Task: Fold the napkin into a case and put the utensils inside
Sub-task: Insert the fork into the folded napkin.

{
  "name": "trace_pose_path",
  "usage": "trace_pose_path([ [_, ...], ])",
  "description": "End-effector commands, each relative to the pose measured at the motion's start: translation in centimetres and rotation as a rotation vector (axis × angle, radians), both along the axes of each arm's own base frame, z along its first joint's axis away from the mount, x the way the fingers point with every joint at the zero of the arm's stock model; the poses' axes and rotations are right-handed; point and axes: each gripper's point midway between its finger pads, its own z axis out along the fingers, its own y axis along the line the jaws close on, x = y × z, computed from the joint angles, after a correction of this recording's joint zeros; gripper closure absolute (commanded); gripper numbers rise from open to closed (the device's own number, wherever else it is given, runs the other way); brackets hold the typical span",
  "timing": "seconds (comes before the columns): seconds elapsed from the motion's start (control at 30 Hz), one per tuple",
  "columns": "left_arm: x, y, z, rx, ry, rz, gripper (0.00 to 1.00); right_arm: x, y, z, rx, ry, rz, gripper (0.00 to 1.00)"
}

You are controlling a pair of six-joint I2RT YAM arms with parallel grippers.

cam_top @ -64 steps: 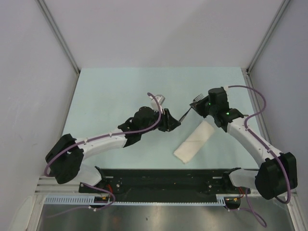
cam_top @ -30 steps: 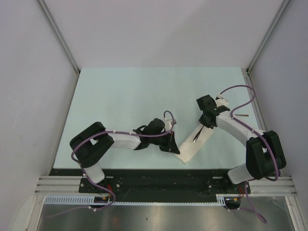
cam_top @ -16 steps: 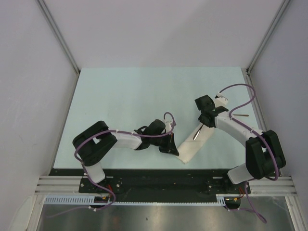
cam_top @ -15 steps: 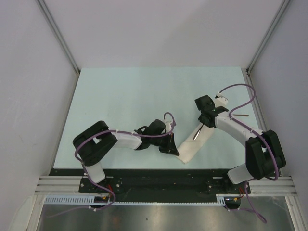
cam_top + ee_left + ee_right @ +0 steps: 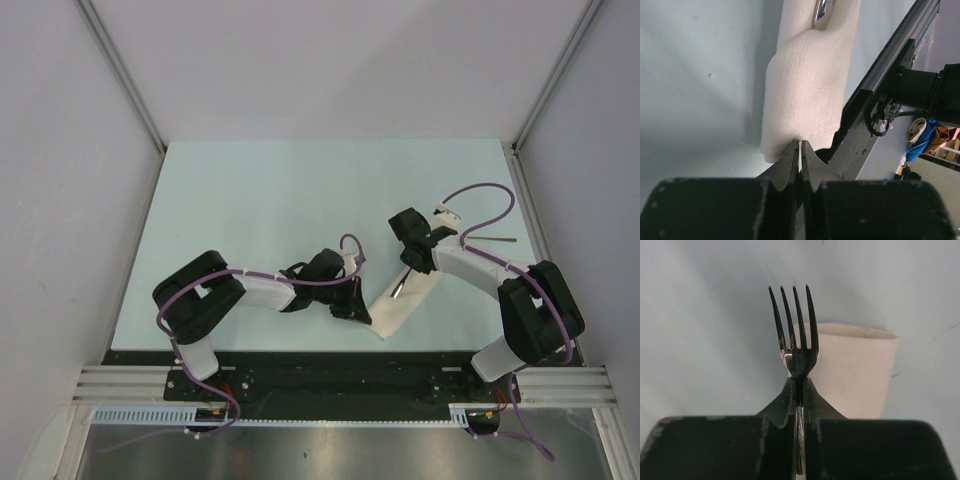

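Note:
The napkin is folded into a long white case (image 5: 405, 303) that lies slantwise near the table's front edge. My left gripper (image 5: 358, 309) pinches its near end; in the left wrist view the jaws (image 5: 800, 145) are shut on the cloth's edge (image 5: 810, 85). My right gripper (image 5: 408, 264) is over the case's far end, shut on a metal fork (image 5: 796, 335) whose tines point away from the camera. The fork's handle (image 5: 398, 288) slants down onto the case, and its shiny tip (image 5: 824, 12) sits at a fold. Behind the tines is the case's end (image 5: 855, 370).
A slim brownish utensil (image 5: 497, 240) lies on the pale green table (image 5: 250, 200) near the right edge, behind the right arm. The black rail (image 5: 330, 365) runs along the front, close to the case's near end. Grey walls enclose the table.
The right gripper has carried the fork a little nearer, bringing its handle lower onto the case. The left gripper has come down and shut on the case's near end.

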Motion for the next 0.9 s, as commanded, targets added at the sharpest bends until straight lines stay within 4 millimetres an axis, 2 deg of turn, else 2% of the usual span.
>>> trace_pose_path([
  [0.0,-0.3,-0.3,0.1,-0.007,0.016,-0.004,0.92,-0.7,0.8,-0.1,0.030,0.002,-0.058,1.00],
  [0.13,-0.3,-0.4,0.1,-0.010,0.018,-0.006,0.92,-1.7,1.8,-0.6,0.088,0.038,-0.078,1.00],
  [0.37,-0.3,-0.4,0.0,-0.005,0.021,-0.004,0.92,-3.2,2.1,-1.0,0.097,0.074,-0.125,1.00],
  [0.7,-0.3,-0.4,-0.1,-0.002,0.022,-0.002,0.92,-4.4,2.1,-0.2,0.101,0.080,-0.151,1.00],
  [0.87,-0.3,-0.3,-0.2,-0.004,0.024,-0.002,0.92,-4.8,2.9,-0.1,0.123,0.099,-0.128,1.00],
])
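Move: The right gripper holds the fork by its neck, handle trailing back and left; the fold's edge, where the handle is to slip in, lies about 10 cm back, 5 cm left and 4 cm below. The napkin's open far end is some 3 cm to its right, 4 cm lower; the pinned near end is about 16 cm back and 11 cm left. From the left gripper, the fold's edge is roughly 7 cm ahead and 6 cm right. Draw the right gripper back about 4 cm and some 2 cm left, sinking about 1 cm, fingers still shut on the fork, so its handle end drives along the napkin against the fold's edge towards the left gripper. Turn the wrist slightly clockwise as you slow. Keep the left fingertips down on the napkin's near end. ##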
